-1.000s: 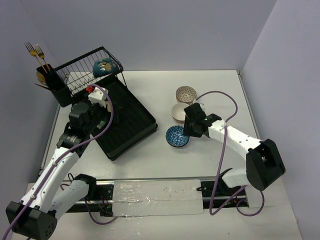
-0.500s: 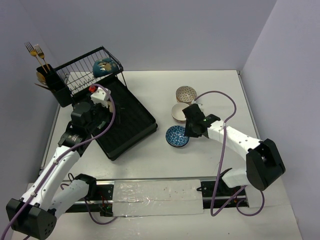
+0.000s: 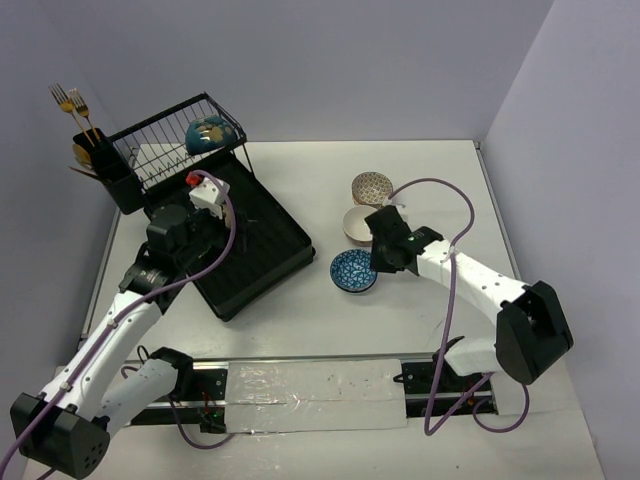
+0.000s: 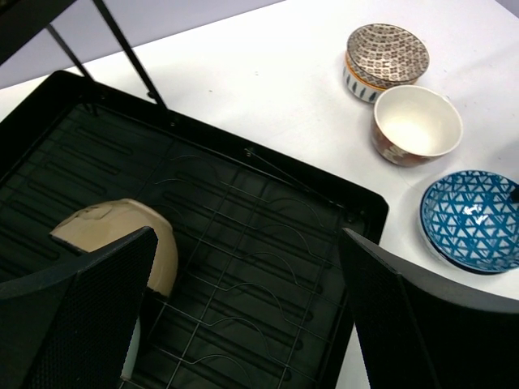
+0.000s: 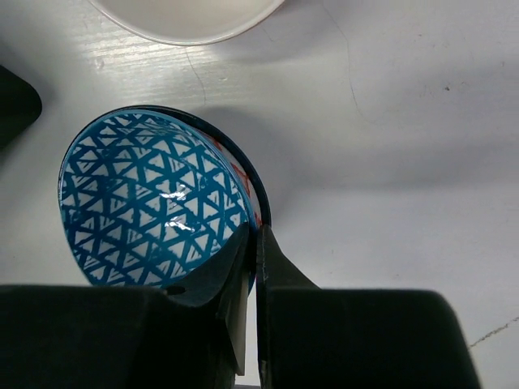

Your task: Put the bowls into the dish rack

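Observation:
My right gripper is shut on the near rim of the blue-patterned bowl, one finger inside and one outside. That bowl sits on the white table, right of the dish rack. My left gripper hangs open above the rack's ribbed tray, holding nothing. A cream bowl lies on its side in the tray beside the left finger. A teal bowl rests in the wire basket tier. A red-brown bowl with a cream inside and a dotted bowl stand behind the blue one.
A black utensil cup with gold forks hangs at the rack's far left end. The right arm's purple cable loops over the table to the right of the bowls. Walls close the back and right sides.
My right gripper has closed onto the blue-patterned bowl's rim. The left arm has drifted slightly right over the tray, still open.

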### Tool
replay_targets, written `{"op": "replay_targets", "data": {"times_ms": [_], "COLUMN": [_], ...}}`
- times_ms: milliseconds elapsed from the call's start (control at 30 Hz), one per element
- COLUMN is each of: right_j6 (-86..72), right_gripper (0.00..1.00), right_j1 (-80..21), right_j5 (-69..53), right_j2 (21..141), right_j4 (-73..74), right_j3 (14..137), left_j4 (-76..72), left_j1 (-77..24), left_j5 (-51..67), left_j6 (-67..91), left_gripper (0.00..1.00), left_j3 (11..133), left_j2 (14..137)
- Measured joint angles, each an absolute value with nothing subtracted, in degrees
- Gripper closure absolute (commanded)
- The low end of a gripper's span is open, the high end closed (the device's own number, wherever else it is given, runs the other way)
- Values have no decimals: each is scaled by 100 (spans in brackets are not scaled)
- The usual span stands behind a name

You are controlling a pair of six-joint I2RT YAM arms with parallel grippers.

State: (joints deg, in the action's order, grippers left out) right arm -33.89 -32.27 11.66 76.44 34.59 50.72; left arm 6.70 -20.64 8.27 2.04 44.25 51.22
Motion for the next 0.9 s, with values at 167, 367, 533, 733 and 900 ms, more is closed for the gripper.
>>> {"op": "replay_targets", "data": {"times_ms": [167, 367, 533, 733, 900], "right_j6": [-3271, -3048, -2845, -2578, -2440], "right_gripper": [100, 100, 100, 100, 100], "right_j1": [-3227, -3227, -3227, -3227, -3227], "right_j5": [1199, 1199, 1179, 1092, 1024], "right_j2": [7518, 7205, 6963, 6871, 6871], "right_j4": [3579, 3868, 3999, 4130, 4204], "right_j3": [5116, 5297, 5664, 6110, 6294], "left_j4": [672, 674, 705, 670, 676], "left_j1": [-2298, -2928, -3645, -4591, -5081], "left_j5": [945, 1190, 1286, 1448, 1616], "left_j6": [43, -349, -729, -1505, -2357], "left_gripper": [1, 1, 1, 1, 3], "left_j3": [4425, 4427, 4480, 4709, 5030], "left_j2": [5127, 5179, 5415, 5749, 6237]}}
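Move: The right fingers already pinch the right rim of the triangle-patterned blue bowl; its middle is some 5 cm left of them and level fore and aft. The floral bowl sits just beneath it, 4 cm left and about 4 down, while the white bowl is roughly 10 cm ahead and 3 left. The open left gripper is some 30 cm left, 4 ahead and 17 higher; from it the triangle bowl lies about 25 cm right, 4 back and 17 below. Keeping its pinch on the triangle bowl's right rim, the right hand raises it about 10 cm almost straight up from the floral bowl and tips its fingers slightly upward. Meanwhile the left hand, fingers still wide open, sweeps right and back over the rack's edge towards the bowl, some 19 cm in all, turning about 45 degrees clockwise. ##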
